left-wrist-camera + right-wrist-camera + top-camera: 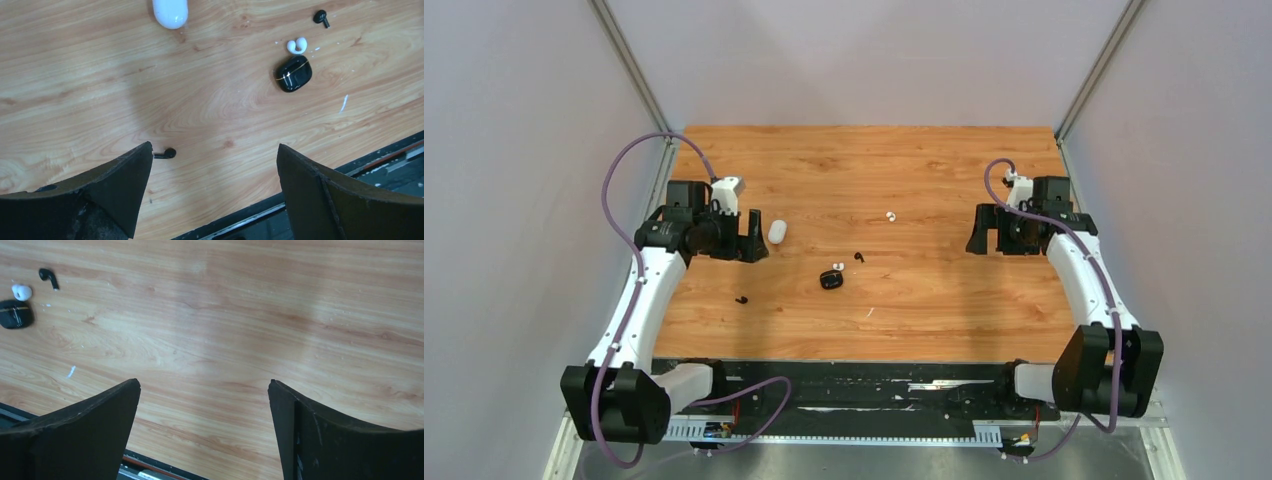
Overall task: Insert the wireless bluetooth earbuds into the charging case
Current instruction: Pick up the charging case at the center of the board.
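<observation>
A closed glossy black charging case (pixel 830 280) (pixel 293 73) (pixel 15 314) lies mid-table. A white earbud (pixel 837 266) (pixel 297 45) (pixel 21 291) rests right beside it, and a black earbud (pixel 858 257) (pixel 321 17) (pixel 48 276) lies just beyond. Another black earbud (pixel 742 299) (pixel 166 153) sits nearer the front left, by my left finger's tip in the left wrist view. A second white earbud (pixel 890 215) lies farther back. My left gripper (pixel 754 245) (pixel 215 150) hovers open and empty at the left. My right gripper (pixel 986 240) (pixel 204 385) hovers open and empty at the right, over bare wood.
A white pebble-shaped case (pixel 776 231) (pixel 170 12) lies just beside my left gripper. A small white streak (pixel 870 313) (pixel 344 103) (pixel 71 371) marks the wood near the front. The black rail (pixel 854 385) runs along the table's near edge.
</observation>
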Controlling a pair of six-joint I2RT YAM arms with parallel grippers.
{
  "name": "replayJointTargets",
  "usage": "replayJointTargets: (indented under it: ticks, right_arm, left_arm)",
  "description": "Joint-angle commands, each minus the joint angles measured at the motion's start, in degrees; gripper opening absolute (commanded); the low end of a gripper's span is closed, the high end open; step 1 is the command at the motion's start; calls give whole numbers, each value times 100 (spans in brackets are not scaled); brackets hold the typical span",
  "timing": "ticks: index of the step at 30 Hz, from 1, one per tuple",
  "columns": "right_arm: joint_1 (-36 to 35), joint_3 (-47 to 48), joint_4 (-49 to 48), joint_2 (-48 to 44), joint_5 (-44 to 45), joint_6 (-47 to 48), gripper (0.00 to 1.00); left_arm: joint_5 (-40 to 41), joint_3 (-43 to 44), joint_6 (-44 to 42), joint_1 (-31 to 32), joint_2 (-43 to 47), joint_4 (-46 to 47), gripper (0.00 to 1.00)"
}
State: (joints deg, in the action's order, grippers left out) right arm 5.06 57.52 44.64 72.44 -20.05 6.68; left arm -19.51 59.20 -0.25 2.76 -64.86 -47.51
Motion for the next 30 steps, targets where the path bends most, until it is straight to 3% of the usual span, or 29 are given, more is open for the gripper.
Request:
replayJointTargets:
  ticks: [1, 6, 9, 15, 16, 17, 19, 26, 30]
  right_arm:
    - [45, 676, -338, 563, -630, -479, 100]
    - [-50, 1182, -418, 1285, -2824, -63, 99]
    - [-397, 1471, -657, 1774, -3047, -152, 94]
    - [-1978, 2045, -351, 2246, -2918, 1647, 82]
    - [-2251, 2064, -349, 2285, -2946, 1973, 83]
    - [-2476, 2068, -362, 2340, -2977, 2312, 95]
    - [-2865, 2049, -406, 2456, -3052, 2883, 100]
    - [-3870, 2086, -670, 3049, -2498, 4533, 70]
    - [-4192, 1913, -1219, 3177, -2249, 5033, 65]
  left_arm:
    - [-446, 97, 612, -135, 45, 279, 99]
    - [-841, -71, 952, -255, 176, 520, 99]
    - [-1272, -362, 1254, -369, 305, 822, 99]
    - [-1893, -983, 1795, -1046, 564, 1323, 99]
    - [-2095, -1039, 1847, -1187, 591, 1393, 98]
    - [-2168, -1144, 1881, -1246, 612, 1529, 98]
    - [-2235, -1264, 1983, -1358, 676, 1657, 97]
    - [-2178, -1383, 1985, -1419, 715, 1521, 97]
    - [-2142, -1530, 2037, -1438, 787, 1560, 97]
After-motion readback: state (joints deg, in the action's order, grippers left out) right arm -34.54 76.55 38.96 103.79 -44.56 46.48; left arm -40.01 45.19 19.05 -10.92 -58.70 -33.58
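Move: The black charging case lies far across from my right hand, about 38 cm to its left, nearly level with it or 1 cm nearer me, and some 13 cm below. The white earbuds sit about 4 cm beyond the case and 2 cm to its right. A black earbud lies about 7 cm beyond the case and 7 cm to its right. From my left hand the case is about 21 cm to the right, 2 cm ahead and 17 cm below. I sweep my right hand some 27 cm left towards the charging case, bowing about 5 cm forward first and then drawing back, and sink about 5 cm near the end. On the way I turn the wrist roughly 80 degrees counter-clockwise so the fingers point at the case, and narrow them to about two-thirds open. My left hand stays nearly in place, wide open, rolling its left side down. ##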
